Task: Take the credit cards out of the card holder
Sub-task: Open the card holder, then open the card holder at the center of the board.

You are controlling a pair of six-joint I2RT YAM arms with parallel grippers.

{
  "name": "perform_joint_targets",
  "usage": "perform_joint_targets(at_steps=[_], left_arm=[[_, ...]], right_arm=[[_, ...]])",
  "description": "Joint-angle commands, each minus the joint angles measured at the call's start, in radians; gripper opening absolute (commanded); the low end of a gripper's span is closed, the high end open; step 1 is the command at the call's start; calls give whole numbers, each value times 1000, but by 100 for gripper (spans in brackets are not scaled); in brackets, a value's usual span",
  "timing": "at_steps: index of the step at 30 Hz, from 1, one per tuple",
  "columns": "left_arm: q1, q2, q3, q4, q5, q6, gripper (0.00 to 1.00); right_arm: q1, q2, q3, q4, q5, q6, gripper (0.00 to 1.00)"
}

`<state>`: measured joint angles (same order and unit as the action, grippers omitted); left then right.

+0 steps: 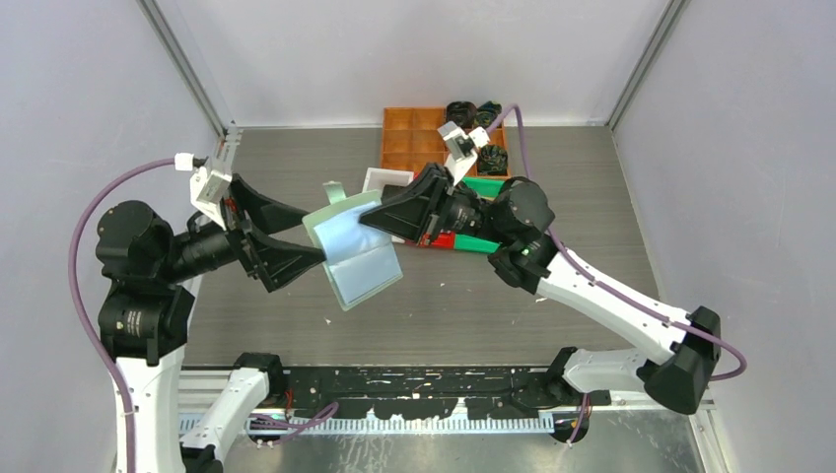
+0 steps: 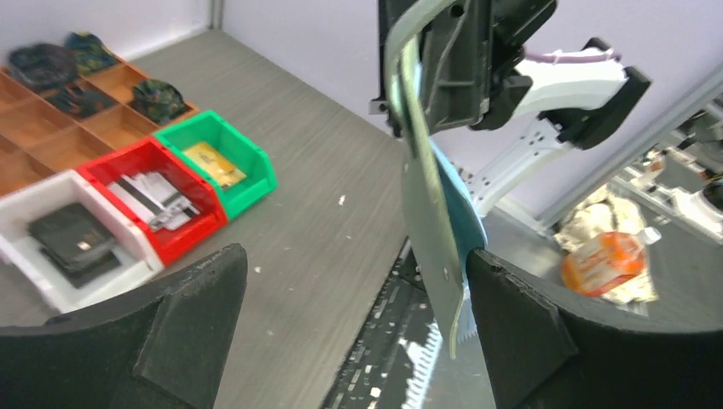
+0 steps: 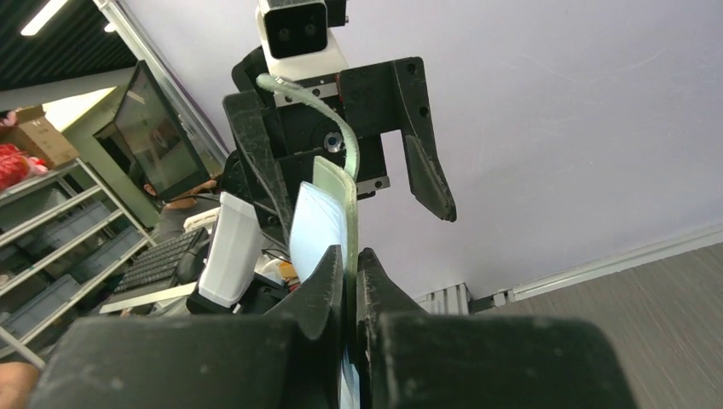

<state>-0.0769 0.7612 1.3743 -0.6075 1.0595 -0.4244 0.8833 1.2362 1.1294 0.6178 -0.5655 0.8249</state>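
Observation:
The pale green card holder [image 1: 355,251] hangs open in the air over the table, its light blue pockets showing. My right gripper [image 1: 370,219] is shut on its edge; in the right wrist view the jaws [image 3: 351,273] pinch the green flap [image 3: 337,192]. My left gripper [image 1: 313,236] is open around the holder's other side. In the left wrist view the holder [image 2: 426,221] hangs edge-on close to the right finger [image 2: 520,332], far from the left finger [image 2: 187,315]. Credit cards lie in the bins: silvery [image 2: 153,198], gold [image 2: 213,162]. I see no card in the holder's pockets.
A white bin [image 2: 34,277], a red bin [image 2: 192,234] and a green bin [image 2: 247,183] stand in a row behind the holder. An orange compartment tray [image 1: 414,138] with dark fabric bundles [image 1: 461,110] sits at the back wall.

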Motion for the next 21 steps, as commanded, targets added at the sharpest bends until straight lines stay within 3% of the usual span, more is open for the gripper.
perform_joint_targets(at_steps=[1,7,10,14,21], left_arm=[[0,-20,34,-64,57,170,100],[0,-125,-153,286,343,-47,99],[0,-134,-159,281,374,-47,98],[0,-118,-144,204,253,-12,93],[0,-98,-151,127,-10,66,73]], right_arm=[[-4,-64,24,-64,66,-69,1],[-2,-35,45,-34,10,-20,1],[-2,-23,47,-11,-3,1,1],[9,12,56,57,-20,51,1],[43,58,82,76,-37,62,1]])
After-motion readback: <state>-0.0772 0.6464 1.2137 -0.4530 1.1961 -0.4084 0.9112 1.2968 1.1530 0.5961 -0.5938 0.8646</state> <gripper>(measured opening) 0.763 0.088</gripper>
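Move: The opened card holder, still pinched near its upper part by the right fingers, has its middle about 5 cm to the right of the wide-open left hand, some 1 cm back and roughly level with it; from the right hand that middle is about 1 cm left, 2 back and 2 below. Counted from the left hand and roughly 42 cm below, the white bin is about 22 cm ahead and 7 right, the red bin 22 ahead and 16 right. Still pinching the card holder, the right hand first dips back slightly, then carries it about 2 cm left and 2 cm down towards the left hand. The open left hand draws back about 6 cm, swinging some 15 degrees clockwise and sinking a little, then comes forward about 3 cm, starting to close, its fingers now either side of the holder's left edge. ##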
